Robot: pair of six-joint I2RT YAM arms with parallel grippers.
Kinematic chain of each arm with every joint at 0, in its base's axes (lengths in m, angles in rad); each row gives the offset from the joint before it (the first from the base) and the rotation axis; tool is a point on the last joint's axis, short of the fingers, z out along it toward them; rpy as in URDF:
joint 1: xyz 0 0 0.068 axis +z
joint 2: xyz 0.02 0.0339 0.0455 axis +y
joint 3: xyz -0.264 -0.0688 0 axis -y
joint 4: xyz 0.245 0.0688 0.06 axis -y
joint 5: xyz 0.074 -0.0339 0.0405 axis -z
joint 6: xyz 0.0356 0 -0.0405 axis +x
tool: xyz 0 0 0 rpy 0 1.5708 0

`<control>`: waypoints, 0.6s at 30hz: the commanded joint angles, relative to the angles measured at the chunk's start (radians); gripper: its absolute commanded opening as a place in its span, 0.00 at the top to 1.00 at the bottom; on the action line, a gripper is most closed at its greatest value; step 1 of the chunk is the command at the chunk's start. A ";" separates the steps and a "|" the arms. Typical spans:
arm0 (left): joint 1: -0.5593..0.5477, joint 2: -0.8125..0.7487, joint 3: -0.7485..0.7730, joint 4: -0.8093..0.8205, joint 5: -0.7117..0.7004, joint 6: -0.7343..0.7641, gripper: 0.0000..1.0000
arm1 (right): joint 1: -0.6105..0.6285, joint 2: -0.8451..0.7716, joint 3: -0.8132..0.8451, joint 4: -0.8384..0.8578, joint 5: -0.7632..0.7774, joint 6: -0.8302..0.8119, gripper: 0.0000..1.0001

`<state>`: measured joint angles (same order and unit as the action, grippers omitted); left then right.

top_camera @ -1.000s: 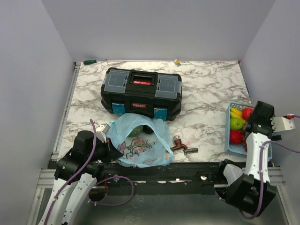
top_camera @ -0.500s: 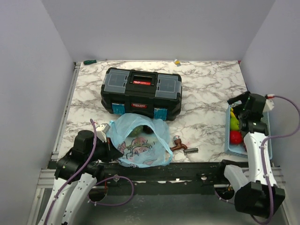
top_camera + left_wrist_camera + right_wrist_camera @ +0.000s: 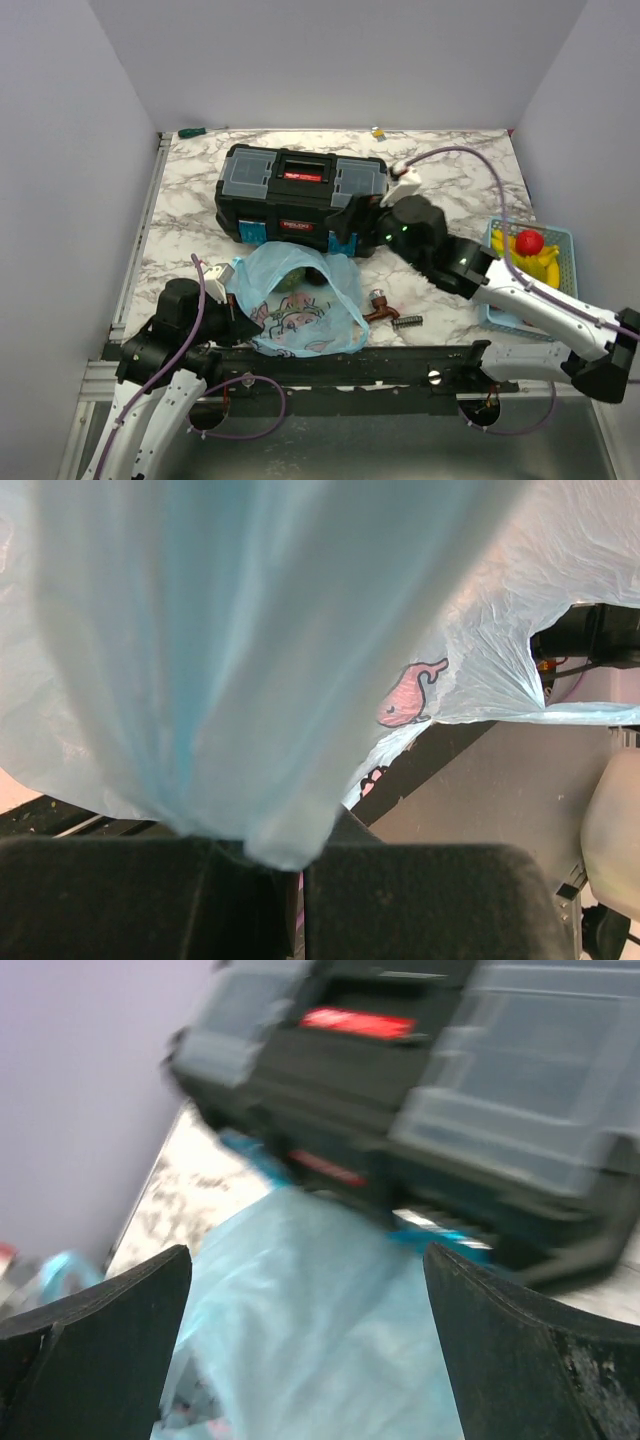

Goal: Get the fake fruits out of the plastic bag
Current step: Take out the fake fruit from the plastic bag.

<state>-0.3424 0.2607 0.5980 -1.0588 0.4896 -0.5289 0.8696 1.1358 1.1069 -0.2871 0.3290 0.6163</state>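
The light-blue plastic bag [image 3: 300, 300] with its pink cartoon print lies near the table's front edge, just in front of the toolbox. A dark greenish fruit [image 3: 296, 279] shows dimly through its upper part. My left gripper [image 3: 236, 318] is shut on the bag's left edge. In the left wrist view a bunched fold of the bag [image 3: 250, 630] runs down into the closed left gripper [image 3: 290, 855]. My right gripper [image 3: 352, 222] hangs open over the toolbox's front right corner, just beyond the bag. In the right wrist view the bag [image 3: 310, 1330] lies between the spread fingers [image 3: 100, 1310], untouched.
A black toolbox [image 3: 302, 198] stands behind the bag. At the right a light-blue basket [image 3: 562, 236] holds a red fruit [image 3: 528, 241] and a yellow one [image 3: 542, 266]. A small brown part [image 3: 378, 305] and a spring [image 3: 407, 321] lie right of the bag.
My right arm has swung left from the basket to the toolbox's front right corner beside the bag, staying open. The left gripper and the bag have not moved.
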 commanded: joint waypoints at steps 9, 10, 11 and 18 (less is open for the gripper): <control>-0.003 -0.011 -0.002 0.001 -0.012 -0.007 1.00 | 0.599 0.392 0.199 0.111 0.270 -0.474 0.14; -0.002 -0.011 -0.003 0.002 -0.013 -0.006 1.00 | 0.616 0.423 0.202 0.078 0.306 -0.477 0.18; -0.003 -0.011 -0.001 0.003 -0.012 -0.006 1.00 | 0.634 0.448 0.207 0.050 0.353 -0.477 0.21; -0.003 0.000 -0.001 0.007 -0.013 -0.005 1.00 | 0.691 0.504 0.123 0.013 0.500 -0.461 0.27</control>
<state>-0.3424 0.2588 0.5980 -1.0592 0.4862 -0.5327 1.5455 1.6440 1.2739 -0.2379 0.6964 0.1703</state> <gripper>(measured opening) 0.003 0.741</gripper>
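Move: In the open bag, the green fruit lies about 17 cm left of the right hand, 7 cm back and 23 below. From the same hand, the dark fruit is about 11 cm left and 6 back, the toolbox 9 ahead and 14 left, and the faucet 13 back and 5 right. From the left hand, holding the bag's edge, the green fruit is some 12 cm ahead, 5 right and 10 below. Right hand sweeps about 17 cm left, 15 back, then sinks towards the bag's green fruit, rolling, fingers narrowing. ##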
